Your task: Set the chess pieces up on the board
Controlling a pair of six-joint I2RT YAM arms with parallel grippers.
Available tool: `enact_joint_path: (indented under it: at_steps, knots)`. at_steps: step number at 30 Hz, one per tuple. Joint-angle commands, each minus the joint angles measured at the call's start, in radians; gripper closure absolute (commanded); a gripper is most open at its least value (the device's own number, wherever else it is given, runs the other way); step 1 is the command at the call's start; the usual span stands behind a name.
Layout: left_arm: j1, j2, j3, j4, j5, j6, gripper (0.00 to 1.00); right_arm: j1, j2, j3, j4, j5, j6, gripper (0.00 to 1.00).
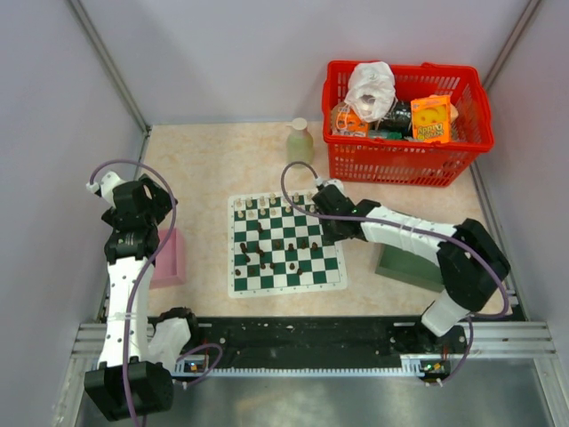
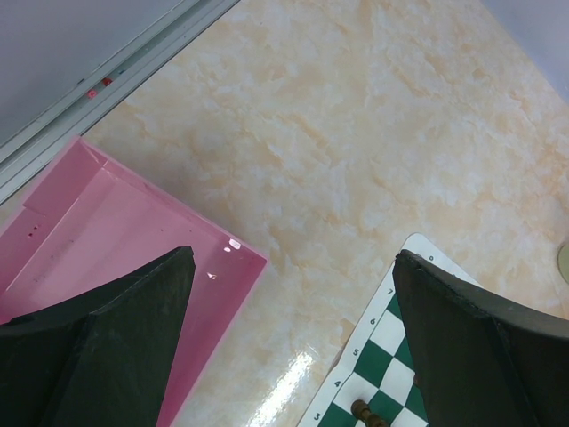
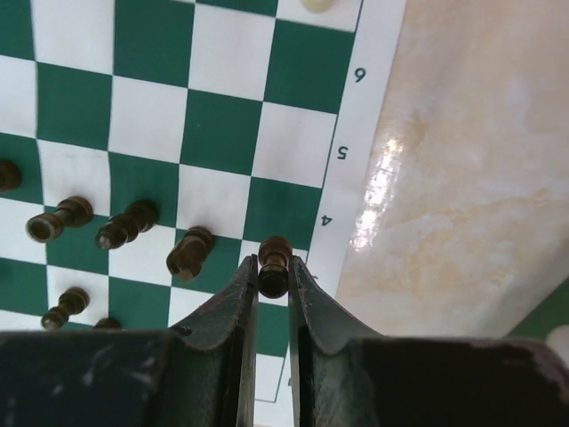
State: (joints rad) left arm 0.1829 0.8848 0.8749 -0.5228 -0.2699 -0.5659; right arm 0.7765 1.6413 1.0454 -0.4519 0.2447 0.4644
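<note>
The board (image 1: 286, 286) lies flat in the middle of the table. Pale chess pieces (image 1: 258, 206) line its far edge, and dark ones (image 1: 276, 249) stand scattered over its middle. My right gripper (image 1: 324, 233) reaches over the board's right side. In the right wrist view, that gripper (image 3: 273, 267) is shut on a dark pawn (image 3: 274, 253) standing by the right border of the board (image 3: 222, 98). More dark pieces (image 3: 188, 252) stand to the pawn's left. My left gripper (image 2: 293, 258) hangs wide open and empty above bare table, between the pink tray (image 2: 107, 222) and the board's corner (image 2: 382, 347).
A red basket (image 1: 404, 169) of packets stands at the back right, with a small bottle (image 1: 300, 140) to its left. A dark green tray (image 1: 404, 267) lies right of the board, under my right arm. The pink tray (image 1: 169, 258) sits left of the board. Walls close in on both sides.
</note>
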Motion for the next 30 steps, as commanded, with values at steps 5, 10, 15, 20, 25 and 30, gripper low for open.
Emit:
enact_joint_path:
  at_steps: [5, 10, 15, 20, 25, 30]
  knots:
    - [0.007, -0.01, 0.003, 0.052, -0.006, 0.009, 0.01, 0.145, -0.155, 0.174, -0.044, 0.064, -0.05, 0.89]
    - [0.009, -0.014, -0.002, 0.047, -0.019, 0.0, 0.01, 0.341, -0.026, 0.263, 0.019, -0.01, -0.007, 0.89]
    - [0.01, -0.023, -0.002, 0.038, -0.04, -0.002, 0.01, 0.473, 0.164, 0.385, 0.055, -0.045, 0.011, 0.9]
    - [0.012, -0.03, -0.005, 0.037, -0.055, -0.006, 0.01, 0.526, 0.293, 0.479, 0.056, -0.053, 0.005, 0.9]
    - [0.013, -0.035, -0.002, 0.035, -0.051, -0.008, 0.01, 0.534, 0.371, 0.519, 0.058, -0.064, -0.009, 0.89]
    - [0.013, -0.04, -0.01, 0.037, -0.049, -0.009, 0.01, 0.535, 0.405, 0.536, 0.065, -0.055, -0.032, 0.89]
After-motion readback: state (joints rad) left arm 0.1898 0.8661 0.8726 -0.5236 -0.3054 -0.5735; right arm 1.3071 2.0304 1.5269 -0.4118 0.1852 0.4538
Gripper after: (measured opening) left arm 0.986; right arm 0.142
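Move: The right hand grips a dark chess piece at the board's right edge, near the 4. The bare corner square it is bound for, nearest the robot on the left, lies about 25 cm left, 11 cm back and some 4 cm below. One dark piece stands a square (3 cm) beyond that corner, a second 3 cm beyond and 3 cm right of it, a third 4 cm left and 2 cm back of this hand. From the left hand the corner is roughly 21 cm right, 12 cm back, 20 cm down. With its fingers kept shut on the dark piece, the right hand first rises about 11 cm, then swings in an arc over the near part of the board, some 24 cm left and 13 cm back, turning about 30 degrees counter-clockwise. On the way it sinks again by about 10 cm towards the near-left corner square, slowing over it until the piece hangs low by the square marked 1, still in the grip. ##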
